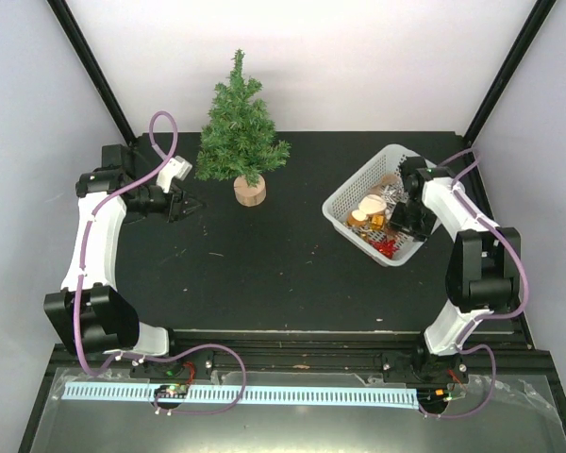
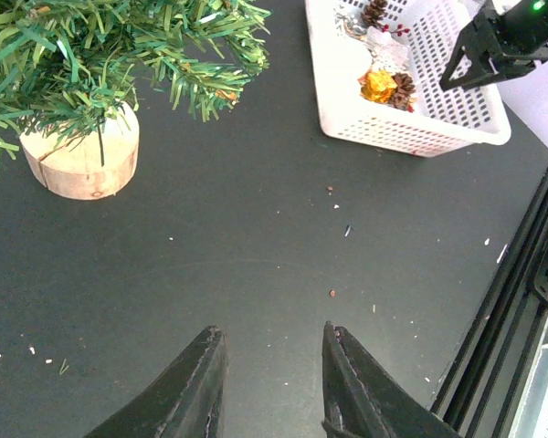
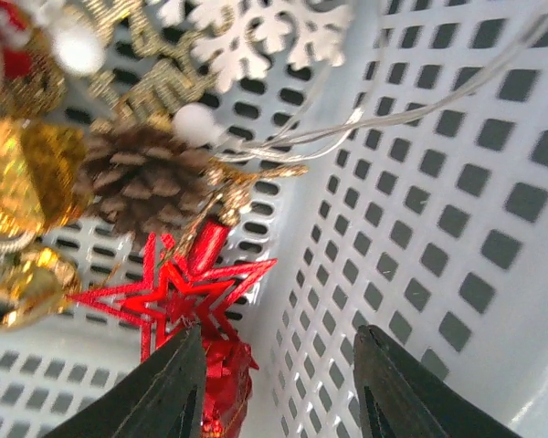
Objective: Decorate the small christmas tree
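Observation:
The small christmas tree (image 1: 238,123) stands on its round wood base (image 1: 249,191) at the back left of the black table; its base also shows in the left wrist view (image 2: 80,155). My left gripper (image 1: 194,205) is open and empty, high over bare table left of the base. My right gripper (image 1: 403,225) is open inside the white basket (image 1: 351,191), its fingertips (image 3: 184,365) beside a red star ornament (image 3: 178,292). A pine cone (image 3: 142,182), gold ornaments (image 3: 23,173) and a white snowflake (image 3: 256,32) lie in the basket too.
The basket (image 2: 411,128) sits at the right of the table, seen with my right gripper (image 2: 493,46) above it in the left wrist view. A thin white cord (image 3: 365,114) runs across the basket wall. Small crumbs (image 2: 333,294) dot the table. The table's metal rail (image 1: 292,344) runs along the front.

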You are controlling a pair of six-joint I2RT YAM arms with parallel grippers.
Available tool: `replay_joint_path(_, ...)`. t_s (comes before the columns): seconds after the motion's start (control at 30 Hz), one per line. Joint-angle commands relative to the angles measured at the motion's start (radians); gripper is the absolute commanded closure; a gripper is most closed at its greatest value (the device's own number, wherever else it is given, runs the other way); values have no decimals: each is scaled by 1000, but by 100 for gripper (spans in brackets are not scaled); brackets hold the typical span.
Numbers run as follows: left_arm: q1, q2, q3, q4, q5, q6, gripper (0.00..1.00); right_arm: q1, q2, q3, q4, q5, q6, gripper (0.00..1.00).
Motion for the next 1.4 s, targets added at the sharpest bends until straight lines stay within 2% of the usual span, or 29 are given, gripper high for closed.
replay_joint_path(0.0,-3,-1,4,11,-17,19,69,-48,36,46,-51,138,58,54)
replay_joint_path(0.2,-2,5,-2,11,-46,36,69,-119,40,90,-69,250,89,53)
replay_joint_path(0.27,-2,13,-1,12,-46,37,69,-124,43,110,-49,204,49,53)
replay_joint_path(0.37,-3,23,-2,18,-46,36,69,-102,38,125,8,58,-8,54)
replay_joint_path(0.47,-3,30,-3,28,-44,30,69,-25,52,126,27,-43,-61,55)
replay_joint_path(0.7,-3,57,6,38,-31,17,68,190,63,91,32,-116,-77,55)
replay_joint_path(0.83,-3,75,26,36,-24,12,68,238,18,-15,48,-157,-77,55)
replay_joint_path(0.97,-3,79,23,36,-23,14,68,255,-93,-143,48,-178,-90,55)
replay_joint_path(1.37,-4,74,-13,43,-36,30,68,283,-442,-484,-90,-226,8,55)
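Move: The right hand hangs inside the basket by its near-right wall; the basket's middle lies about 7 cm ahead, 4 cm left and slightly below. On the basket floor some 4 cm down, the pinecone is 1 cm ahead and 4 cm left, the gold gift 3 cm ahead and 7 cm left, the red gift 3 cm back and 5 cm left. From the left hand, the basket's middle is level ahead, roughly 45 cm right and 20 cm below. Sweeping inside the basket with fingers still partly open, the right hand goes about 6 cm right, edges forward, swings some 16 cm left while turning counter-clockwise, then pulls about 16 cm back towards the robot, its fingers ending against the inside of the near wall to drag the basket along. The empty left hand sinks about 3 cm. ##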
